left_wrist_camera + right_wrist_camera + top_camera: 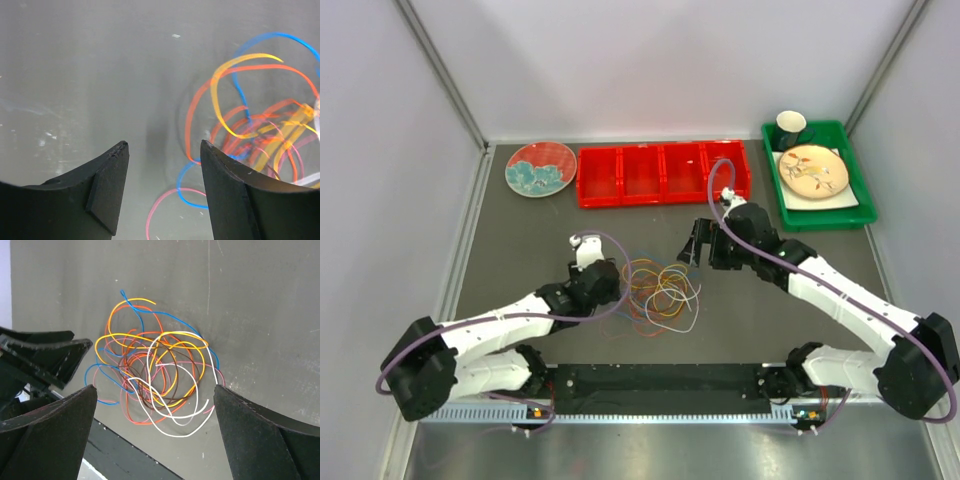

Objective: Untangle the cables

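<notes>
The cables (pixel 660 290) lie in one loose tangle on the grey table between the two arms, with orange, yellow, blue, pink, brown and white loops crossing each other. My left gripper (pixel 621 287) sits low at the tangle's left edge. In the left wrist view it (pixel 164 143) is open, with only a blue and a pink loop end on the table between its fingers, and most of the cables (pixel 287 132) are to its right. My right gripper (pixel 698 246) hovers behind the tangle. It (pixel 155 387) is wide open above the cables (pixel 160 370) and holds nothing.
A red divided bin (pixel 660 175) stands at the back, with a blue-patterned plate (pixel 540 168) to its left. At the back right is a green tray (pixel 855 205) with a plate and a cup. A black strip (pixel 660 385) runs along the near edge.
</notes>
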`<state>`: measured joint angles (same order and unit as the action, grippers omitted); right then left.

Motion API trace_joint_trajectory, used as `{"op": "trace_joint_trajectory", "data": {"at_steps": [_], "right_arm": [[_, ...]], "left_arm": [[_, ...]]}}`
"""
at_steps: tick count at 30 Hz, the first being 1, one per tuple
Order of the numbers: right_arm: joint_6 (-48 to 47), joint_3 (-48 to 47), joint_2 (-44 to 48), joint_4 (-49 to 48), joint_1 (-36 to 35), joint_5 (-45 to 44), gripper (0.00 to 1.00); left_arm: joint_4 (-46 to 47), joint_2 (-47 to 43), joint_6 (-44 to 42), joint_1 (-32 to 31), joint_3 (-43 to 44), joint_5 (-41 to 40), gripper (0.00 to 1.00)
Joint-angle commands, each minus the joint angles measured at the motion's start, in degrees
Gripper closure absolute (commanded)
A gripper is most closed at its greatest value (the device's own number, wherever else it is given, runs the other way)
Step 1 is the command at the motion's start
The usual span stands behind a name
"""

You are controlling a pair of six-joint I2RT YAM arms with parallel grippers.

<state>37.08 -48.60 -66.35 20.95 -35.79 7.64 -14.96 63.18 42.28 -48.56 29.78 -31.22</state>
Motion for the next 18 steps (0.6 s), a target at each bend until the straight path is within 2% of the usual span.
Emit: {"op": "trace_joint_trajectory", "data": {"at_steps": [1,11,18], "right_arm": [[0.2,1.0,1.4,-1.8,-0.6,-0.7,0.01],[3.6,6.6,1.0,-5.4,-0.6,1.1,0.03],[3.7,9.4,0.4,-6.8,-0.6,1.8,0.04]], "left_arm": [[4.4,-0.5,-2.7,-4.5,2.0,-3.3,0.36],[10.4,0.0,-8.6,-9.0,1.6,0.1,0.37],[11.8,1.2,-9.6,-9.5,2.0,0.6,0.43]]}}
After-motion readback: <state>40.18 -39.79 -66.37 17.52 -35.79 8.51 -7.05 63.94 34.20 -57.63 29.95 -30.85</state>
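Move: The middle of the cable tangle lies about 13 cm to the left gripper's right, nearly level with it and some 7 cm below; the tangle's blue loop is nearer, about 6 cm right and 1 cm back. From the right gripper the tangle's middle is about 8 cm left, 2 cm back and 16 cm below, with the white loop about 5 cm left and 5 cm back. The red tray stands some 28 cm beyond the tangle. Bring the left gripper about 5 cm right, in over the tangle's near-left edge, drifting slightly back and lifting a little while the wrist swings some 15 degrees clockwise; keep the fingers part open. Meanwhile sink the right gripper about 5 cm towards the cables, easing 2 cm back with its tips dipping slightly and its fingers still wide open. ##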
